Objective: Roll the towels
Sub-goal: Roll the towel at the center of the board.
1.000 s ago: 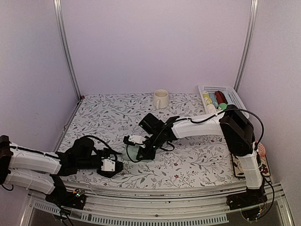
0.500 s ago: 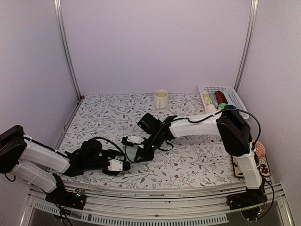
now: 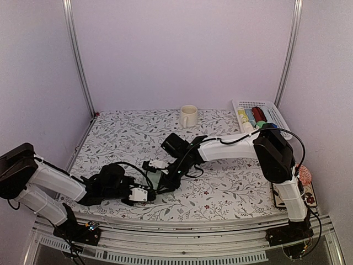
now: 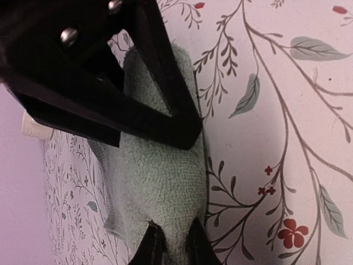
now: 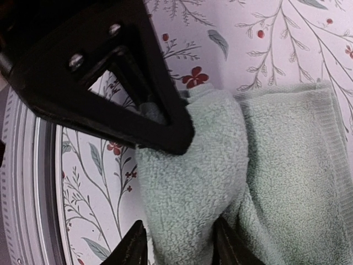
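Note:
A pale sage green towel lies bunched on the floral tablecloth, near the front middle. My left gripper comes in low from the left. In the left wrist view the left gripper is shut on the near end of the towel. My right gripper reaches in from the right. In the right wrist view the right gripper has its fingers on both sides of a thick rolled fold of the towel. Each wrist view shows the other gripper's black finger pressing on the cloth.
A cream mug stands at the back centre. A white basket with several coloured items sits at the back right. A small patterned mat lies by the right arm's base. Metal frame posts stand at both back corners.
My left arm has slid right to the towel and its jaws have closed on the cloth. The right gripper has stayed on the towel, its jaws slightly looser.

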Action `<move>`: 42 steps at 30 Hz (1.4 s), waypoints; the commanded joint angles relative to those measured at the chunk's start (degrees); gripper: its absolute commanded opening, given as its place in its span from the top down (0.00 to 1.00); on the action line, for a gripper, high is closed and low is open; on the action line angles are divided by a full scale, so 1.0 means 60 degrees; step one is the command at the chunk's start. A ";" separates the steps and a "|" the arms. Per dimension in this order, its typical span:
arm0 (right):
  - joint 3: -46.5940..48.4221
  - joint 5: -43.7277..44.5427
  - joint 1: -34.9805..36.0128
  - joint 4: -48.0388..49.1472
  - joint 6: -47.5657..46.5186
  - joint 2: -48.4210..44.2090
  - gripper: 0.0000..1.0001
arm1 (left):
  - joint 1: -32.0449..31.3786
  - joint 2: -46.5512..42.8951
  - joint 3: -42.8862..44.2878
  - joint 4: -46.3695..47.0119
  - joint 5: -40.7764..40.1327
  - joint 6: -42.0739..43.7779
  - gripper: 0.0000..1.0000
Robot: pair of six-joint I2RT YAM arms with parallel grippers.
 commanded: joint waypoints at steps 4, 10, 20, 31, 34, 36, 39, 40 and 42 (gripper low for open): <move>-0.2025 0.1071 0.0041 0.0538 0.0013 -0.1592 0.38 | 0.0423 -0.0382 0.0753 -0.3111 0.1195 -0.0561 1.00; -0.4319 0.2104 0.0053 0.2309 -0.0089 -0.3815 0.29 | 0.1484 0.0276 0.1998 -0.5122 0.2737 -0.0998 1.00; -0.6757 0.5224 0.0942 0.5491 -0.1001 -0.5234 0.22 | 0.2542 0.2097 0.3895 -0.7256 0.4565 -0.1576 1.00; -0.7538 0.8363 0.2119 0.9431 -0.4526 -0.3921 0.20 | 0.3886 0.4560 0.6392 -1.0128 0.6302 -0.1547 1.00; -0.7212 0.8582 0.2109 0.9586 -0.5080 -0.3459 0.20 | 0.4111 0.5094 0.6771 -1.0572 0.6432 -0.1355 1.00; -0.6950 0.8697 0.2102 0.9552 -0.5298 -0.3136 0.20 | 0.4205 0.5460 0.6984 -1.0774 0.6486 -0.1279 1.00; -0.6638 0.8926 0.2045 0.9517 -0.5499 -0.2599 0.21 | 0.4261 0.5720 0.7190 -1.0963 0.6416 -0.1196 1.00; -0.6498 0.9013 0.2004 0.9478 -0.5518 -0.2426 0.21 | 0.4264 0.5788 0.7240 -1.0993 0.6381 -0.1172 1.00; -0.6273 0.9174 0.1952 0.9441 -0.5589 -0.2124 0.23 | 0.4257 0.5916 0.7322 -1.1119 0.6325 -0.1114 1.00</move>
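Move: The left hand already pinches the left end of the towel roll, which lies crosswise with its middle about 5 cm to that hand's right and level ahead; the flat flap still to be rolled in centres about 6 cm ahead, 5 cm to its right and 2 cm lower. From the right hand, at the other end, the roll's middle is about 5 cm to its left, level ahead; the flap centres some 6 cm ahead and 4 cm left, 2 cm lower. The left hand keeps its pinch on the left end and, after a brief pause, rolls it forward about 4 cm over the flap, turning some 65 degrees so its fingertips swing down and back towards the base. Meanwhile the right hand opens and lets go of the right end, backs off about 8 cm to the right and over 4 cm up, turns its fingertips the opposite way by some 65 degrees to reach forward and left, then comes back left, forward and down with its fingers wide open about the roll's right end, not yet closing. ##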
